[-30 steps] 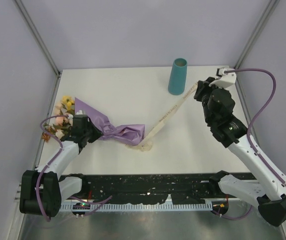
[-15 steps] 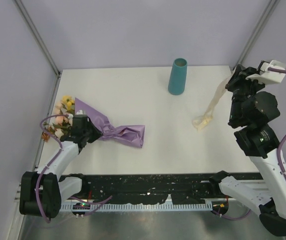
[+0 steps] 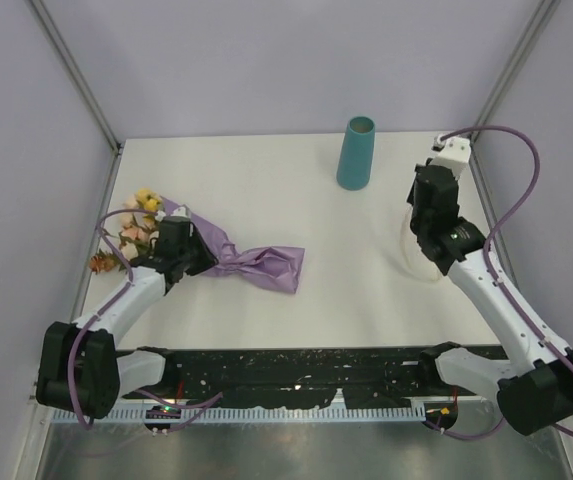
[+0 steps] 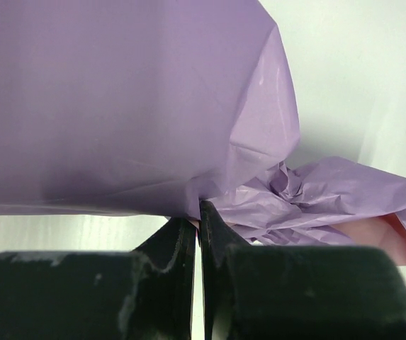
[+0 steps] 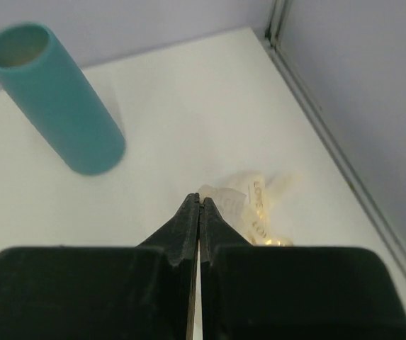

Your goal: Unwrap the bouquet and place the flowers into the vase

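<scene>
The bouquet (image 3: pixel 236 262) lies on its side at the table's left, its purple paper (image 4: pixel 117 92) crumpled toward the middle. The flowers (image 3: pixel 134 228) stick out of its left end. My left gripper (image 4: pixel 198 205) is shut on an edge of the purple paper, just right of the blooms in the top view. The teal vase (image 3: pixel 356 152) stands upright at the back, also in the right wrist view (image 5: pixel 54 99). My right gripper (image 5: pixel 200 203) is shut on the cream ribbon (image 5: pixel 254 205), which bunches on the table right of the vase, free of the bouquet.
The table's right edge and a metal frame post (image 5: pixel 330 134) run close beside the ribbon. Purple side walls enclose the table. A black rail (image 3: pixel 286 365) runs along the near edge between the arm bases.
The ribbon has come off the bouquet; my right gripper carried it right, then down beside the vase. My left gripper and the bouquet have shifted slightly right.
</scene>
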Robot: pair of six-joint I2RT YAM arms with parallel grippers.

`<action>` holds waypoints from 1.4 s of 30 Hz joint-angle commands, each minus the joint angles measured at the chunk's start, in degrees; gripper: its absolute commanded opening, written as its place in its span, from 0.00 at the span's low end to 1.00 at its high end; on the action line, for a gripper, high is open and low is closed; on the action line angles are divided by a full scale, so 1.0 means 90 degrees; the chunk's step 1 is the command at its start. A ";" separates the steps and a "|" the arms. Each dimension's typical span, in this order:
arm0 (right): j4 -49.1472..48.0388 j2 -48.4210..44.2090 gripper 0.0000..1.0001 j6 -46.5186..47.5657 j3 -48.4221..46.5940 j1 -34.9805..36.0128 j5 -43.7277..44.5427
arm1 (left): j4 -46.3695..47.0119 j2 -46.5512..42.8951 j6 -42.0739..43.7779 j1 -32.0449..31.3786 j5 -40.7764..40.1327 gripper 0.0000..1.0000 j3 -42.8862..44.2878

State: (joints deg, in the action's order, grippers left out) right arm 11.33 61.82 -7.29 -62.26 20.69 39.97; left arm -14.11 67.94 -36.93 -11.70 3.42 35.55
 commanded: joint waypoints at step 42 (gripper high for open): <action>-0.2947 0.2867 0.72 0.0058 0.0863 0.1735 -0.5838 | -0.2105 -0.2637 0.0208 -0.0321 -0.0585 0.63 0.0553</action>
State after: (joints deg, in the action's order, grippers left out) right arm -8.56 85.91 -8.12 -52.27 36.36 -12.75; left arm -32.21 43.70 -32.05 -15.62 -1.87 43.86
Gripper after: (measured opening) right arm 0.732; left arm 0.640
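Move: The right hand, high up and holding the ribbon, is bound for a clear table spot about 4 cm ahead, 7 cm to its right and 30 cm below. From this hand, the wrap's loose end is some 35 cm left, 6 cm back and 29 cm below; the vase stands about 19 cm ahead and 12 cm left. The left hand still pinches the wrap, whose loose end lies about 18 cm to its right, level with it; the blossoms are some 21 cm left and 8 cm ahead. The right fingers let go of the ribbon as that hand drops about 18 cm, then, wide open, it swings some 30 cm left to the wrap's loose end, rising on the way and sinking again, turning about 65 degrees counter-clockwise. The left hand eases slightly right, opens to free the wrap, and lifts away about 12 cm, then back a little. ##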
